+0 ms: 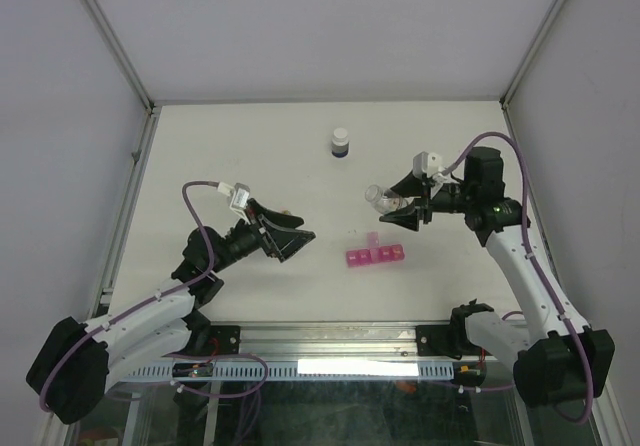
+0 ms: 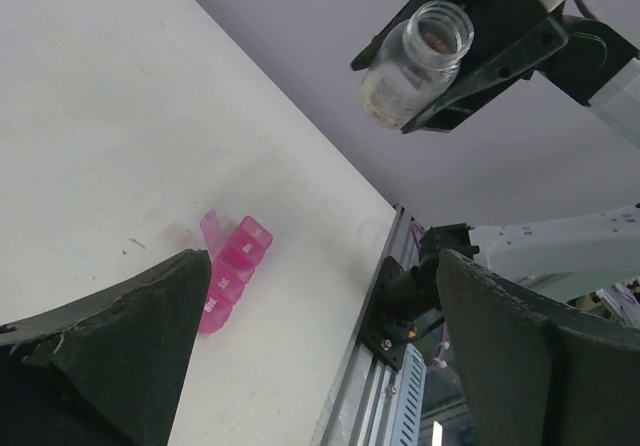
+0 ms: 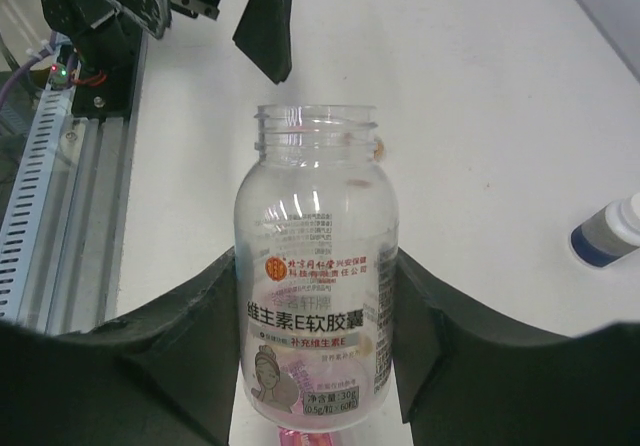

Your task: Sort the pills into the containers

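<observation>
The pink containers strip (image 1: 375, 256) lies flat on the white table with one lid (image 1: 372, 238) standing up; the left wrist view shows it (image 2: 232, 271) just past my left finger. My right gripper (image 1: 400, 203) is shut on a clear uncapped labelled bottle (image 1: 380, 201), held above and behind the strip with its mouth towards the left arm. No pile of pills shows in the bottle's lower end. In the right wrist view the bottle (image 3: 315, 296) fills the gap between the fingers (image 3: 190, 346). My left gripper (image 1: 295, 238) hangs wide open and empty (image 2: 322, 266), left of the strip.
A dark bottle with a white cap (image 1: 341, 143) stands at the back middle, also seen at far right (image 3: 605, 236). A metal rail (image 1: 330, 341) runs along the near table edge. Grey walls close the table on three sides.
</observation>
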Controlling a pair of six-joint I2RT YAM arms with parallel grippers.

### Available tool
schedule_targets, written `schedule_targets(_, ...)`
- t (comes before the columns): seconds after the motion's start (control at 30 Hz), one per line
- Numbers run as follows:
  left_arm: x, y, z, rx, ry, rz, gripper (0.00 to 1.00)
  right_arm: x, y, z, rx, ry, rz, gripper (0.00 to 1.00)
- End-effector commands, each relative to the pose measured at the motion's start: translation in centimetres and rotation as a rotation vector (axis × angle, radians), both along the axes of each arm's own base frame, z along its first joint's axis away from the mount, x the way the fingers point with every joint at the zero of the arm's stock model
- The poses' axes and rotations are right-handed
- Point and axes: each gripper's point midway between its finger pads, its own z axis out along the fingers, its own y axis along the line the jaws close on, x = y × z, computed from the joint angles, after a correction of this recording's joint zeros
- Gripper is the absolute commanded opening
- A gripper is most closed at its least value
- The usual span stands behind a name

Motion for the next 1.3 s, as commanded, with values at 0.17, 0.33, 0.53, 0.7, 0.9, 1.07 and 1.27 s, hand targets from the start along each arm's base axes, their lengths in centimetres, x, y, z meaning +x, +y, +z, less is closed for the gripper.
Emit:
schedule_targets(0.17, -1.3, 0.7, -0.2, -0.037, -0.012, -0.006, 0.99, 0.5, -2.2, -5.9, -0.279, -0.156, 0.045, 0.00)
schedule_targets(0.33, -1.2, 0.3, -0.2, -0.028, -0.044, 0.029, 0.99, 0.5, -4.0, -9.3, -0.427, -0.151, 0.028, 0.00)
schedule_targets(0.53, -0.5, -0.3, -1.1, 0.000, -0.047, 0.076, 0.99, 0.5, -4.9, -11.9, -0.506, -0.177, 0.008, 0.00)
schedule_targets(0.7, -0.3, -1.7, -1.9, 0.034, -0.059, 0.087, 0.99, -0.3, -5.7, -14.6, -0.594, -0.137, 0.024, 0.00)
schedule_targets(0.9, 0.5, -2.9, -0.4, 0.101, -0.065, 0.113, 0.99, -0.1, -6.1, -15.1, -0.696, -0.151, 0.003, 0.00)
schedule_targets(1.07, 1.8, -2.4, -1.1, 0.142, -0.048, 0.201, 0.99, -0.1, -6.1, -16.0, -0.780, -0.154, -0.008, 0.00)
schedule_targets(1.27, 2.0, -3.0, -2.8, 0.175, -0.023, 0.191, 0.99, 0.0, -6.1, -17.1, -0.842, -0.152, -0.031, 0.00)
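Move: The clear bottle is already held in the right hand, mouth to the left; the pink pill box lies almost straight below that hand, about 2 cm back and some 24 cm down. The white pill bottle stands about 26 cm ahead and 8 cm left of the same hand; the orange cap is roughly 8 cm ahead and 21 cm left. From the empty left hand, the pill box is about level ahead, some 16 cm right and 19 cm down. The clear bottle goes down about 17 cm towards the pink pill box, fast at first and then easing, as the right hand drifts some 6 cm right and tips it mouth-down by about 45 degrees, keeping its grip. The open left hand dips a few centimetres, edges right towards the box and turns slightly. ##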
